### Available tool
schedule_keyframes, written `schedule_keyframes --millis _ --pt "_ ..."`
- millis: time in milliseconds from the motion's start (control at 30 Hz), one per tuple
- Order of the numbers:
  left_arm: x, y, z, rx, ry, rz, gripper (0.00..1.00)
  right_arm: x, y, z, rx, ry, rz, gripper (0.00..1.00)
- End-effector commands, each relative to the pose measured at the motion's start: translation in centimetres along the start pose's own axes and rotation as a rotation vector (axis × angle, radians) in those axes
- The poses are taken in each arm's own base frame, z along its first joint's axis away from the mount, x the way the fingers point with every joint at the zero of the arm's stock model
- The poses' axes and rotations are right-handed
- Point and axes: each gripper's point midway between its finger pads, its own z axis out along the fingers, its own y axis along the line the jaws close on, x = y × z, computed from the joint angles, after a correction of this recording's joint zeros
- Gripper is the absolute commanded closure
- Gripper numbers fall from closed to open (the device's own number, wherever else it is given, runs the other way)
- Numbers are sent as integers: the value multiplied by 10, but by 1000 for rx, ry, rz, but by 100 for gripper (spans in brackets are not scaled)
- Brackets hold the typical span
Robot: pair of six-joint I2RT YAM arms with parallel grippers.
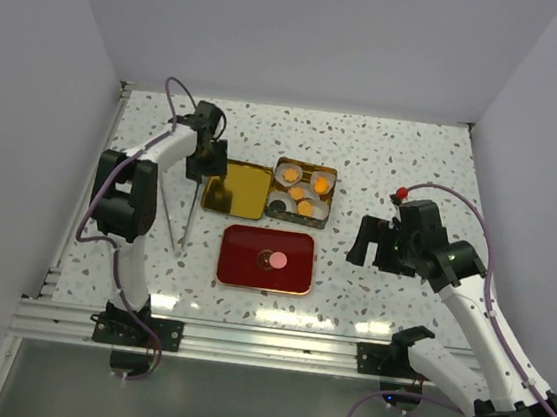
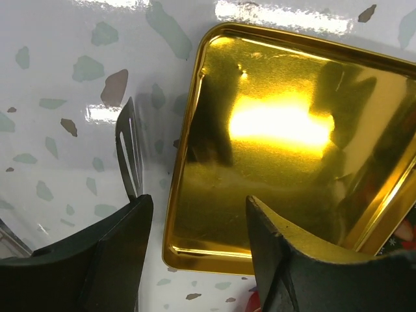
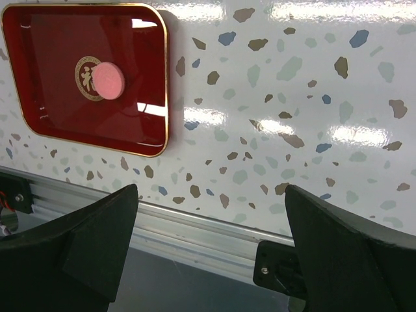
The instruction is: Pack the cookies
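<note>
A pink cookie (image 1: pixel 279 261) lies in the middle of a red tray (image 1: pixel 241 273), over its gold emblem; it also shows in the right wrist view (image 3: pixel 108 80). Several orange cookies (image 1: pixel 306 208) sit in white paper cups inside a gold tin (image 1: pixel 331 170). An empty gold tray (image 1: pixel 236 188) lies to the left of the tin. My left gripper (image 1: pixel 204 163) is open and empty, its jaws straddling the gold tray's (image 2: pixel 279 149) left edge. My right gripper (image 1: pixel 366 247) is open and empty, to the right of the red tray (image 3: pixel 39 39), above the table.
Metal tongs (image 1: pixel 183 213) lie on the table to the left of the gold tray; one tip (image 2: pixel 130 153) shows beside my left finger. The aluminium rail (image 3: pixel 195 227) runs along the table's front edge. White walls close in the left, back and right.
</note>
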Motion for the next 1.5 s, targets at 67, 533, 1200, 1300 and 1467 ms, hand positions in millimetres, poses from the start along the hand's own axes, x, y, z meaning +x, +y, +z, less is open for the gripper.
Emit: schedule_keyframes --millis 67,533,1200,1300,1467 --pt "0 10 11 -49 15 31 40 -14 8 -6 -30 -45 -25 1" --pt "8 12 15 -25 33 64 89 -22 19 -9 -59 -45 -11 1" --pt "-99 -13 -211 88 -697 91 100 -178 209 -64 -789 -71 351 1" --pt "-92 -18 -240 63 -803 146 100 -208 234 -76 -863 -67 393 1" --pt "-67 -37 -276 -34 -940 235 100 -242 265 -98 -931 -87 426 1"
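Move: The gold lid's middle is about 7 cm right of the left hand, 2 cm ahead and 3 cm below, its left rim almost under the fingers. The cookie box adjoins it, some 21 cm to the hand's right and 2 cm ahead. The red tray sits about 15 cm right and 14 cm back, the tongs about 5 cm left and 6 cm back. From the right hand, the lid is roughly 24 cm ahead, 28 cm left and 14 cm down. Sink the left gripper some 3 cm, easing slightly back, shut it on the lid's left rim near the near corner, then raise the pinched lid about 28 cm, tipping the fingers up to point more forward. As it leaves the table, bring the right gripper up, left and forward towards the lid's right edge, fingers wide open and rolled some 50 degrees from down towards left. ##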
